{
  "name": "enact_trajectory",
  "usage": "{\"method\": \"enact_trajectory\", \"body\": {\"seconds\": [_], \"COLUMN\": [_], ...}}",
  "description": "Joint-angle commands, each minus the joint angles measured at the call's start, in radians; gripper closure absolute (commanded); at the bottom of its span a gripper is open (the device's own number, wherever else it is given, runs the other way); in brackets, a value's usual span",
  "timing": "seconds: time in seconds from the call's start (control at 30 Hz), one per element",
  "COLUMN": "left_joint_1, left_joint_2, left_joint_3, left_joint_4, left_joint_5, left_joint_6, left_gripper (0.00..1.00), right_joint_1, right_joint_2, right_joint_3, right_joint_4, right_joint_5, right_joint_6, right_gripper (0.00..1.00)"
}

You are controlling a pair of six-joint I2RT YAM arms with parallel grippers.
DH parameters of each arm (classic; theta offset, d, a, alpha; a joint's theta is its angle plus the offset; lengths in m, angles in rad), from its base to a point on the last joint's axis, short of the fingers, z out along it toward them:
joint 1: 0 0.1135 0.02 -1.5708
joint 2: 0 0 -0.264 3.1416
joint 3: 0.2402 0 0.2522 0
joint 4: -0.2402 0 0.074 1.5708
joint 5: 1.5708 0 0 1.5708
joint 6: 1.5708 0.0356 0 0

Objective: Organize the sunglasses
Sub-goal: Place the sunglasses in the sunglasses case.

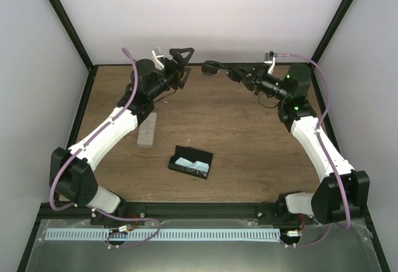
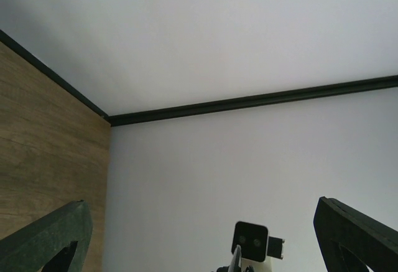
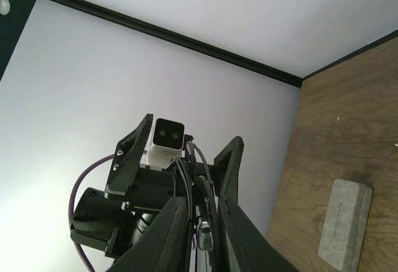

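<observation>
My right gripper (image 1: 236, 73) is raised near the back wall, shut on a pair of sunglasses (image 1: 213, 68) with dark lenses that stick out to its left. In the right wrist view the thin dark frame (image 3: 204, 219) is pinched between my two fingers (image 3: 176, 234). My left gripper (image 1: 180, 55) is also raised at the back, open and holding nothing, and it faces the sunglasses from the left with a gap between. In the left wrist view its fingers (image 2: 46, 241) stand wide apart, with the right wrist camera (image 2: 252, 241) between them in the distance.
An open black case (image 1: 191, 162) with a light blue cloth inside lies mid-table toward the front. A grey oblong case (image 1: 147, 129) lies left of centre under the left arm and also shows as the grey case (image 3: 345, 223). White walls close in the back and sides.
</observation>
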Motion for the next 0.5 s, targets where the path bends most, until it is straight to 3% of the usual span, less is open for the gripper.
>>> {"method": "enact_trajectory", "body": {"seconds": [0.0, 0.23, 0.37, 0.47], "left_joint_1": [0.024, 0.124, 0.136, 0.136], "left_joint_2": [-0.049, -0.147, -0.2, -0.231], "left_joint_3": [-0.019, -0.102, -0.141, -0.227], "left_joint_4": [-0.033, -0.182, -0.31, -0.311], "left_joint_5": [-0.029, -0.059, -0.099, -0.071], "left_joint_6": [0.052, 0.15, 0.245, 0.239], "left_gripper": [0.0, 0.0, 0.0, 0.0], "right_joint_1": [-0.009, 0.011, 0.041, 0.063], "right_joint_2": [-0.044, -0.186, -0.3, -0.371], "right_joint_3": [-0.01, -0.164, -0.271, -0.356], "right_joint_4": [-0.019, -0.077, -0.11, -0.141], "right_joint_5": [-0.028, -0.023, -0.016, -0.007], "right_joint_6": [-0.031, -0.045, -0.044, -0.044], "right_gripper": [0.86, 0.86, 0.85, 0.85]}}
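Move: Back and well below the right hand, which holds the sunglasses, lies the open sunglasses case: roughly 12 cm nearer the base, 16 cm to its left and 36 cm down. The light-blue cloth lies inside the case. The grey box lies flat some 18 cm to the left of the case and 15 cm farther out. From the empty left hand, the case is about 17 cm back, hardly off to either side, and some 36 cm down. Drawing back about 8 cm and sinking some 5 cm, faster as it goes, the right hand brings the still-pinched sunglasses towards the open case, its wrist nearly unturned. The left hand, wide open and empty, clears off about 9 cm to the left and dips 4 cm, away from the sunglasses, rolling its left side up and swinging counter-clockwise a little. ##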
